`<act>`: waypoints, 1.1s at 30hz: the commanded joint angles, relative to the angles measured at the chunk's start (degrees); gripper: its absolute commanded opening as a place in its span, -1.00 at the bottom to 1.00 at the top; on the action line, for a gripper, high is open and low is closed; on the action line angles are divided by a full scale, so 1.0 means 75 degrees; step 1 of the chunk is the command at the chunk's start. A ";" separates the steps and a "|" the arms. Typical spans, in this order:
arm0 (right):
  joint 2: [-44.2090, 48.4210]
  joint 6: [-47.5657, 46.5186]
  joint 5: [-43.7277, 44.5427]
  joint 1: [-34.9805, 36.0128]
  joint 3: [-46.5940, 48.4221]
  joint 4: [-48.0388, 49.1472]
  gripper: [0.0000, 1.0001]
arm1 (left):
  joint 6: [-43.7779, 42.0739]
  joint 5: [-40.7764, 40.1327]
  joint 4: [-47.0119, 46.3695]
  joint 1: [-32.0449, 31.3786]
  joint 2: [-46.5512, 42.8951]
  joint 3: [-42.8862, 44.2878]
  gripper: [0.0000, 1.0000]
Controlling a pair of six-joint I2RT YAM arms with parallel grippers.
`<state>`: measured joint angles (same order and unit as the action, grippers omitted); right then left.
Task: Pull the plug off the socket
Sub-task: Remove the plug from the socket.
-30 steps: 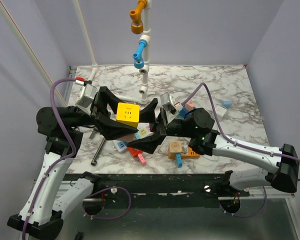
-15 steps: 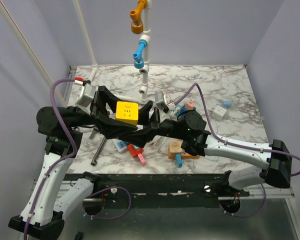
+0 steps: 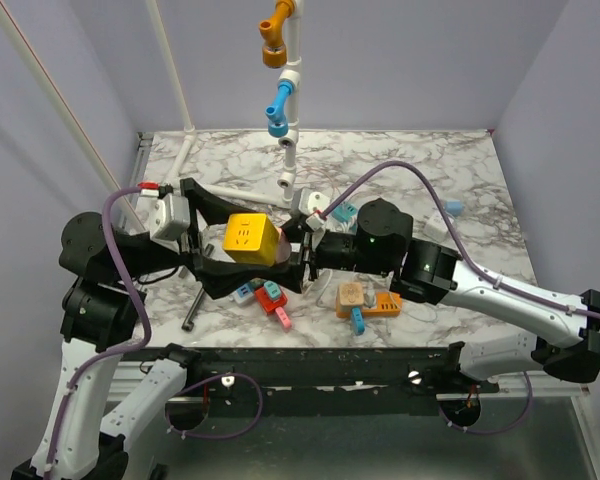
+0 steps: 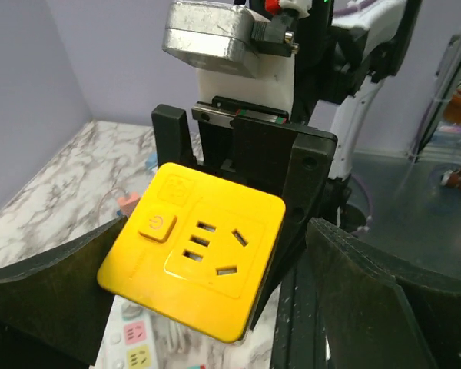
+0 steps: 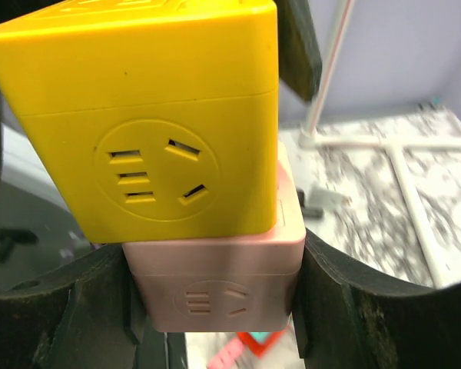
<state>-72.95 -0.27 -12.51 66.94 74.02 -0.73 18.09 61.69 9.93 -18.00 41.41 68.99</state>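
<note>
The plug is a yellow cube adapter (image 3: 250, 238) stacked on a pink cube (image 5: 215, 284), held above the table. My right gripper (image 5: 215, 307) is shut on the pink cube, a finger pressed against each side. My left gripper (image 4: 207, 307) is open; its fingers (image 4: 369, 292) stand wide on both sides of the yellow cube (image 4: 196, 261) without touching it. Below lies the socket (image 4: 131, 342), a white strip; only its pink and yellow outlets show. In the top view the two grippers meet at the cubes, left gripper (image 3: 252, 243) facing right gripper (image 3: 298, 255).
A white pipe stand (image 3: 288, 150) with orange and blue fittings rises at the back centre. Red and pink pieces (image 3: 276, 303), a tan cube adapter (image 3: 351, 296) and an orange piece (image 3: 385, 303) lie near the front edge. A black tool (image 3: 194, 306) lies front left.
My right gripper moved in and shut on the pink cube. After that my left gripper opened off the yellow cube. The cubes shifted slightly toward the front.
</note>
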 commanded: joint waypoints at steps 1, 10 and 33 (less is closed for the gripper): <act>-0.0083 -0.1399 0.1338 -0.0075 0.0342 -0.3142 -0.99 | -0.3173 -0.0501 0.3148 0.0021 -0.0201 0.0663 0.97; -0.1375 -0.2886 0.1630 -0.0076 0.1550 -0.5496 -0.99 | -0.8301 0.0077 0.7891 0.0021 0.0672 0.1597 0.97; -0.0446 -0.3057 0.1314 0.0272 0.0820 -0.4389 -0.99 | -0.7700 -0.0938 0.5003 0.0021 0.0005 -0.0532 0.97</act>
<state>-77.14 -22.57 -2.13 68.10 80.44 -38.68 -42.39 53.06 49.93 -17.91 39.00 61.93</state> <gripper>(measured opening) 0.670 0.982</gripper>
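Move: The yellow socket cube sits between the left hand's wide-open fingers, within a centimetre or so of its hand point, and is plugged into the pink cube that the right hand already holds. From the right hand the yellow cube lies about 4 cm to the left and 1 cm ahead. From the right hand, some 35 cm below on the table, the red socket is roughly 6 cm ahead and 4 cm left, and the wooden cube 6 cm ahead and 15 cm right. The joined yellow and pink cubes go down in the right hand's unchanged grip: it sinks about 16 cm, comes back up some 4 cm, and draws about 6 cm to the right, fingertips tipping some 40 degrees downward. The left hand, fingers staying wide open, drops alongside nearly as far, then rises slightly, tips its fingers down and backs left off the yellow cube. ##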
